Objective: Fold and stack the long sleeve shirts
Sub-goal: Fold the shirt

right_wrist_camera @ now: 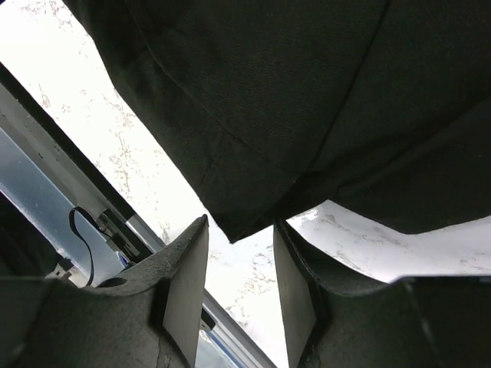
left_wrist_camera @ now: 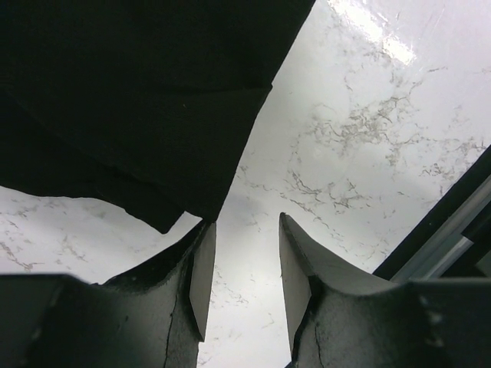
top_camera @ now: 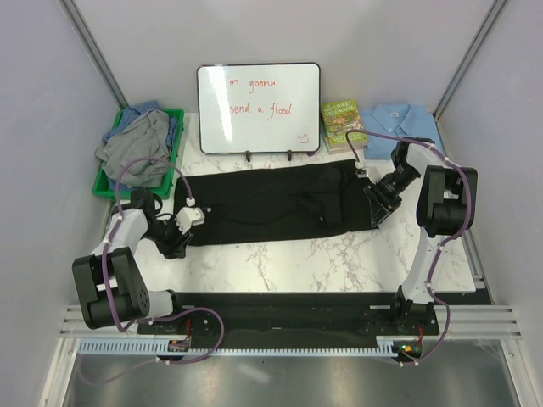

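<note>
A black long sleeve shirt point(top_camera: 263, 199) lies spread flat across the marble table point(top_camera: 339, 263). My left gripper point(top_camera: 176, 237) hangs over the shirt's near left corner. In the left wrist view the left gripper point(left_wrist_camera: 245, 221) is open, only marble shows between its fingers, and the black shirt point(left_wrist_camera: 138, 92) ends just past the left fingertip. My right gripper point(top_camera: 378, 209) is at the shirt's right end. In the right wrist view the right gripper point(right_wrist_camera: 241, 222) is open, and a corner of the black shirt point(right_wrist_camera: 291, 92) reaches the tips.
A green bin point(top_camera: 106, 182) at the back left holds grey and blue shirts point(top_camera: 140, 144). A folded light blue collared shirt point(top_camera: 407, 119) lies at the back right beside a green book point(top_camera: 342, 123). A whiteboard point(top_camera: 259, 108) stands behind the black shirt.
</note>
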`<control>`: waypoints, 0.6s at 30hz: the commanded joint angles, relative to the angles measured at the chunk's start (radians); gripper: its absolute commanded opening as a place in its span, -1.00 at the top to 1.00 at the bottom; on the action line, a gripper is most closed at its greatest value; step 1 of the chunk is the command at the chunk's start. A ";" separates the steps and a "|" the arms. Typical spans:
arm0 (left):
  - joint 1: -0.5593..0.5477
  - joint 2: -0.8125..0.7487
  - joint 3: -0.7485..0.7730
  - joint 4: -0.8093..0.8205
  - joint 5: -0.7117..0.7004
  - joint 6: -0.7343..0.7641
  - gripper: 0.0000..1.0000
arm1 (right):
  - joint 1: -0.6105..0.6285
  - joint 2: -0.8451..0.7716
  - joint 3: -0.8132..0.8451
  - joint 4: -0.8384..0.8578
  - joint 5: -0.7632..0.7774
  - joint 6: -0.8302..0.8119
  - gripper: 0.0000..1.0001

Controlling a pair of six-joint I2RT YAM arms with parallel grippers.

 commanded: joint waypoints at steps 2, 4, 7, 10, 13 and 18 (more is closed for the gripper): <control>-0.001 -0.009 -0.004 0.055 0.040 -0.013 0.10 | 0.002 -0.014 0.038 -0.113 -0.055 0.005 0.13; -0.001 0.003 0.005 0.064 0.039 -0.017 0.10 | 0.004 -0.009 0.047 -0.113 -0.060 0.010 0.22; 0.001 0.021 0.008 0.093 0.039 -0.028 0.11 | 0.002 -0.004 0.057 -0.114 -0.054 0.010 0.40; -0.008 0.037 0.021 0.118 0.042 -0.054 0.11 | 0.002 -0.004 0.055 -0.113 -0.057 0.011 0.63; -0.019 0.057 0.031 0.126 0.020 -0.077 0.11 | 0.004 -0.003 0.058 -0.113 -0.060 0.015 0.87; -0.018 0.022 0.034 0.106 -0.006 -0.074 0.10 | 0.002 -0.014 0.055 -0.113 -0.054 0.013 1.00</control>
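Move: The black shirt's near right corner lies practically at the right fingertips, about 1 cm ahead and 1 cm below them; its folded sleeve is some 16 cm left and 5 cm farther out. The shirt's near left corner is about 2 cm ahead, 1 cm right and 2 cm below the left hand, with the green basket some 29 cm ahead and 10 cm left of that hand. The book pile stands roughly 27 cm ahead and 9 cm left of the right hand. The shirt's near right corner is pinched by the right hand, which eases forward barely 1 cm as its half-open fingers shut fully on the cloth. At the near left corner the left hand creeps about 2 cm forward, then also sinks about 1 cm, bringing that corner between its still half-open fingertips. ##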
